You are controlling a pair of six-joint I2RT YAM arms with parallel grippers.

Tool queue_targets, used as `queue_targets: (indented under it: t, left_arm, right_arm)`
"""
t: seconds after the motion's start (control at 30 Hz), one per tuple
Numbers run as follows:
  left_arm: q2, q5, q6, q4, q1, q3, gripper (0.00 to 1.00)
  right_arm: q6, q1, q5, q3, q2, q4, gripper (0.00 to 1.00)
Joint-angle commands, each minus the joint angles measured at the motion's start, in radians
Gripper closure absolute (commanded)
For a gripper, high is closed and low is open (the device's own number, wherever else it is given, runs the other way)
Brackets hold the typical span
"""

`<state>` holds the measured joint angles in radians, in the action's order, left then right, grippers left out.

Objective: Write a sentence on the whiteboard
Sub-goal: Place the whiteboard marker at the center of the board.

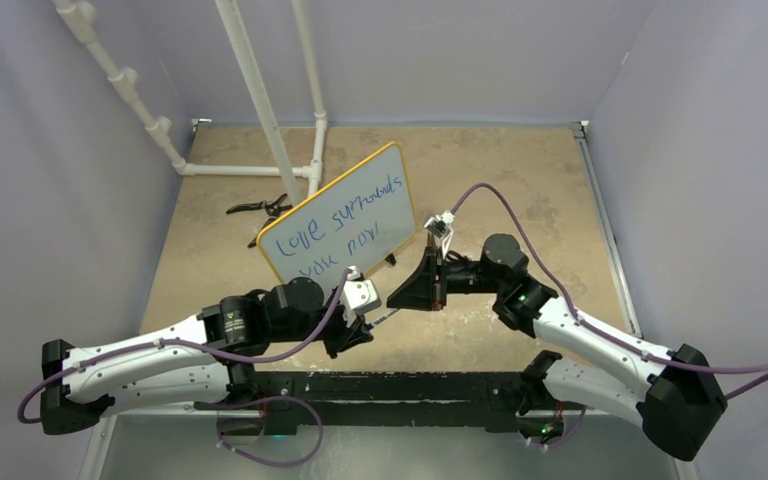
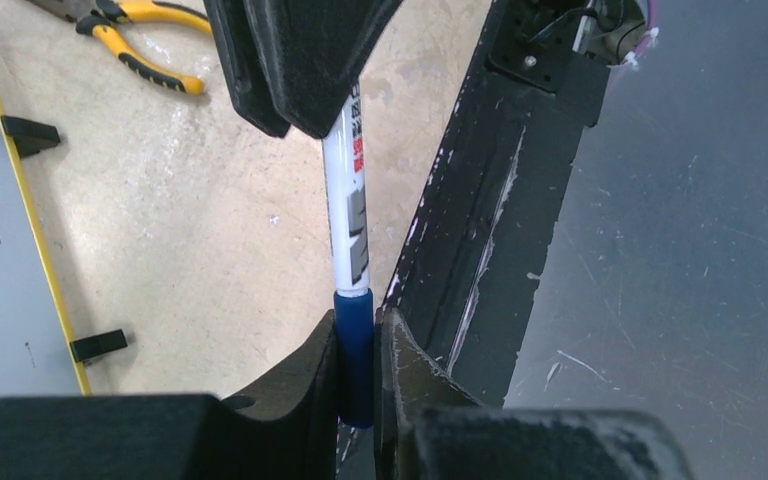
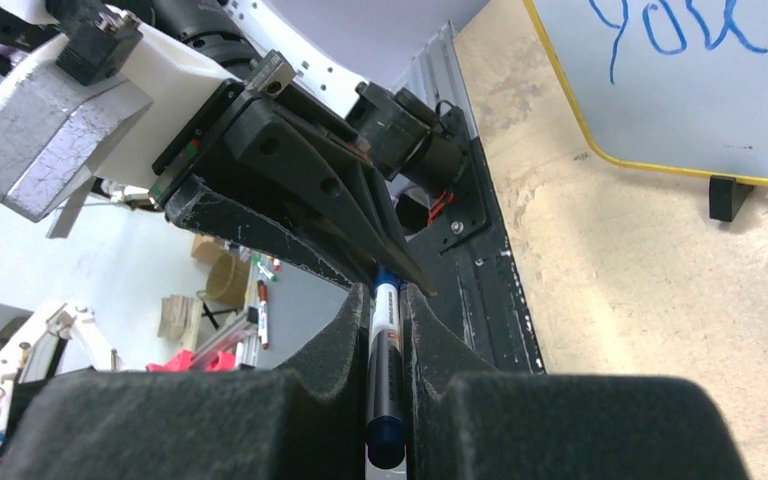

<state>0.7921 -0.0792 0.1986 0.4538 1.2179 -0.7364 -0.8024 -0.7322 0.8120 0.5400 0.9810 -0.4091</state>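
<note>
The whiteboard (image 1: 388, 168), yellow-framed on black feet, stands tilted at mid-table. The sentence (image 1: 332, 222) runs across it in two lines of blue handwriting. Just in front of it both grippers meet on one marker (image 1: 384, 316). My left gripper (image 2: 356, 340) is shut on the marker's blue cap (image 2: 354, 350). The white barrel (image 2: 348, 200) runs up into the right gripper's fingers (image 2: 300, 60). In the right wrist view my right gripper (image 3: 385, 300) is shut on the marker barrel (image 3: 384, 350), and the whiteboard (image 3: 680, 90) stands at upper right.
Yellow-handled pliers (image 2: 130, 40) lie on the table off the board's right end. A white pipe frame (image 1: 260, 100) rises at the back left. A black mounting rail (image 1: 400, 385) runs along the near edge, and walls close in three sides.
</note>
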Motion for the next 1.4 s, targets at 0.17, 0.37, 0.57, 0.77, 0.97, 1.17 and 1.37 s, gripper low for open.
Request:
queue_targets:
  t: [0.17, 0.37, 0.57, 0.77, 0.97, 1.17, 1.37]
  left_arm:
    - [-0.018, 0.030, -0.074, -0.227, 0.005, -0.013, 1.00]
    - [-0.053, 0.072, -0.088, -0.255, 0.005, -0.007, 1.00]
    - [-0.049, 0.069, -0.113, -0.273, 0.005, -0.016, 1.00]
    - [-0.039, 0.076, -0.141, -0.277, 0.005, -0.033, 1.00]
    - [-0.047, 0.102, -0.149, -0.304, 0.005, -0.036, 1.00]
    - [-0.050, 0.104, -0.144, -0.339, 0.004, -0.034, 1.00]
    - [-0.053, 0.110, -0.146, -0.368, 0.003, -0.035, 1.00]
  right_arm:
    - [0.019, -0.152, -0.048, 0.006, 0.114, -0.037, 1.00]
    - [-0.024, -0.180, -0.029, -0.025, 0.159, -0.125, 1.00]
    - [-0.053, -0.214, -0.014, -0.041, 0.210, -0.194, 1.00]
    - [-0.051, -0.254, -0.008, -0.034, 0.254, -0.204, 1.00]
    - [-0.055, -0.271, -0.004, -0.031, 0.278, -0.219, 1.00]
    - [-0.069, -0.290, -0.003, -0.029, 0.307, -0.252, 1.00]
    - [-0.079, -0.307, -0.008, -0.030, 0.326, -0.275, 1.00]
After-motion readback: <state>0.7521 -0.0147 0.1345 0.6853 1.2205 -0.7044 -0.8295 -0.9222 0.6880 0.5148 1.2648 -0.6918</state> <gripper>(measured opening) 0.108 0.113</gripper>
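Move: The marker is held between both hands, cap in the left fingers, barrel in the right. The cap lies about 5 cm left of the right hand, 4 cm back and 4 cm below; the barrel's middle is some 3 cm right of the left hand, 2 cm ahead and 2 cm above. From the right hand, the whiteboard's centre is about 20 cm ahead, 11 cm left and 18 cm below; the pliers are 8 cm ahead, 10 cm right, 20 cm below. Both hands keep the marker pinched, carrying it about 7 cm left and down while left fingers tip 15 degrees downward. ##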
